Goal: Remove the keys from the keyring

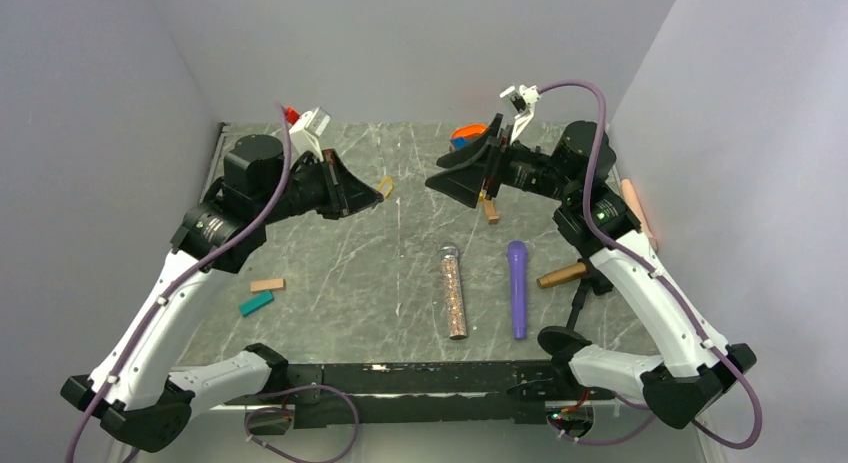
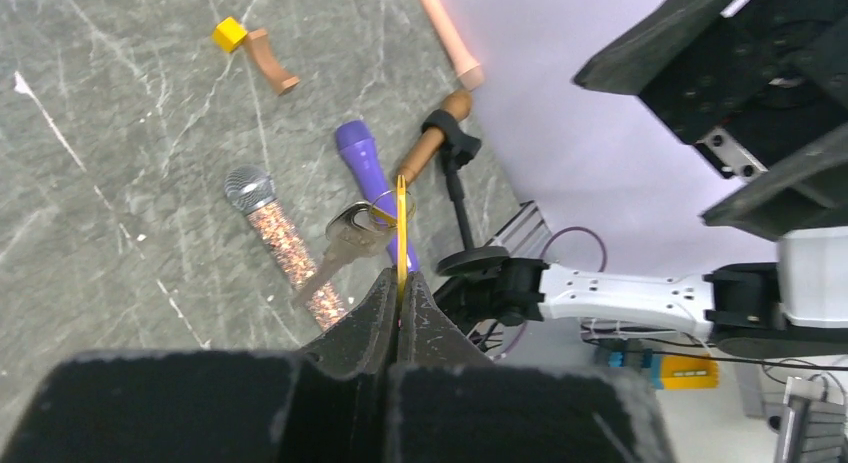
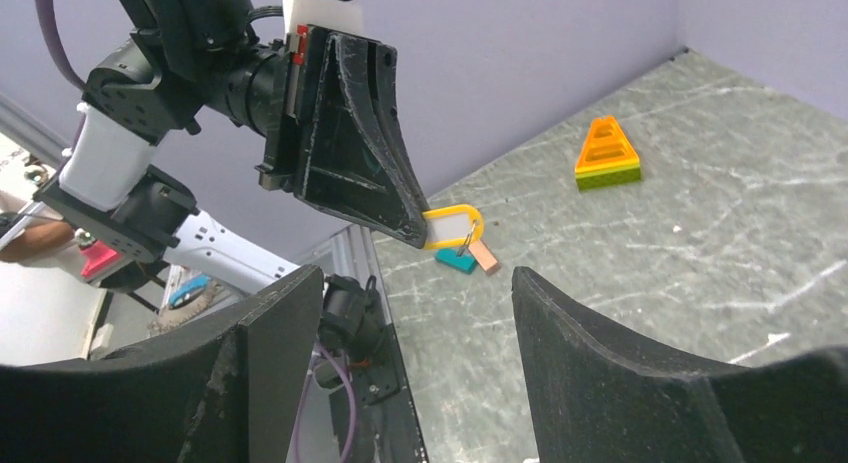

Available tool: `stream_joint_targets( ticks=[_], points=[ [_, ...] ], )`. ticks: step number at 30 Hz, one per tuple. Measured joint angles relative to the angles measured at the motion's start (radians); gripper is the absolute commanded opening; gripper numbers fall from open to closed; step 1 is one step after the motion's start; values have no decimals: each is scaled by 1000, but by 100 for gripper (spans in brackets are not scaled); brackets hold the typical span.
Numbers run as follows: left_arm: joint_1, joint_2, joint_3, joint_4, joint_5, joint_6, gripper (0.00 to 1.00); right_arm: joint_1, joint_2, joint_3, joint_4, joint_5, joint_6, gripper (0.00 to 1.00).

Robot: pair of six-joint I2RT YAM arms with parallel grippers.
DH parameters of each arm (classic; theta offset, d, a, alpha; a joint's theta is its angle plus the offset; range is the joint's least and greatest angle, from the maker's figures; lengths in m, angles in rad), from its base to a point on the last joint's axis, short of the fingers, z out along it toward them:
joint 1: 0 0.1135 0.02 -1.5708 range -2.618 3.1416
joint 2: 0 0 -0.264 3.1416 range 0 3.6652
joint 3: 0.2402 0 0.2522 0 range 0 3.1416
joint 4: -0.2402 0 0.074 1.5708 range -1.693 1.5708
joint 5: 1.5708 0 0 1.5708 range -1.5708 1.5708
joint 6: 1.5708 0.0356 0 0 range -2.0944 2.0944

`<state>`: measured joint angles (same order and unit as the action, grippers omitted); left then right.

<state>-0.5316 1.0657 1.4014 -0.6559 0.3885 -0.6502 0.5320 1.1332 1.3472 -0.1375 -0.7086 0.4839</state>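
Note:
My left gripper (image 2: 401, 278) is shut on the yellow tag (image 2: 401, 228) of the keyring, seen edge-on between its fingers and held above the table. A wire ring (image 2: 384, 209) hangs from the tag's far end, and a grey metal key (image 2: 346, 239) dangles from the ring. From the right wrist view the tag (image 3: 453, 226) sticks out of the left gripper (image 3: 408, 229); the key barely shows there. My right gripper (image 3: 415, 283) is open and empty, facing the tag from a short distance. Seen from above, the tag (image 1: 384, 187) sits between the left gripper (image 1: 372, 197) and the right gripper (image 1: 445, 178).
A glitter-handled microphone (image 1: 454, 288) and a purple cylinder (image 1: 517, 288) lie mid-table, and a brown-handled tool (image 1: 562, 275) at the front right. Teal (image 1: 256, 303) and tan (image 1: 267, 284) blocks lie at the left. A yellow cube (image 2: 229, 34) and an orange-yellow triangle (image 3: 607, 155) are also on the table.

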Motion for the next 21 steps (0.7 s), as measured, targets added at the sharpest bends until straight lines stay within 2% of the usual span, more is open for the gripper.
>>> stream_joint_targets(
  ticks=[11, 21],
  points=[
    [0, -10, 85, 7, 8, -153, 0, 0, 93, 10, 170, -106, 92, 72],
    [0, -8, 121, 17, 19, -211, 0, 0, 131, 10, 305, -166, 200, 72]
  ],
)
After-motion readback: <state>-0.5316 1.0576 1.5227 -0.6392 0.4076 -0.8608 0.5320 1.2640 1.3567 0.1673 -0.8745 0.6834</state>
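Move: The keys hang from the ring on the yellow tag in the left fingers, about 7 cm to the right hand's left, 3 cm ahead and some 8 cm below it. The tag is roughly 8 cm left of the right hand, 2 cm ahead and 7 cm below. Far below, about 41 cm down on the table, the glitter microphone lies 5 cm right and level fore-and-aft. From the left hand, the keys are about 3 cm ahead, 2 cm right and 2 cm lower. The tag stays pinched in the closed left fingers while that hand lifts it and the hanging keys about 6 cm, drifting slightly back, its fingertips tipping up some 10 degrees. The right hand, fingers staying well open, closes in leftward about 3 cm and a little up, turning counter-clockwise; it doesn't yet touch tag or keys. ##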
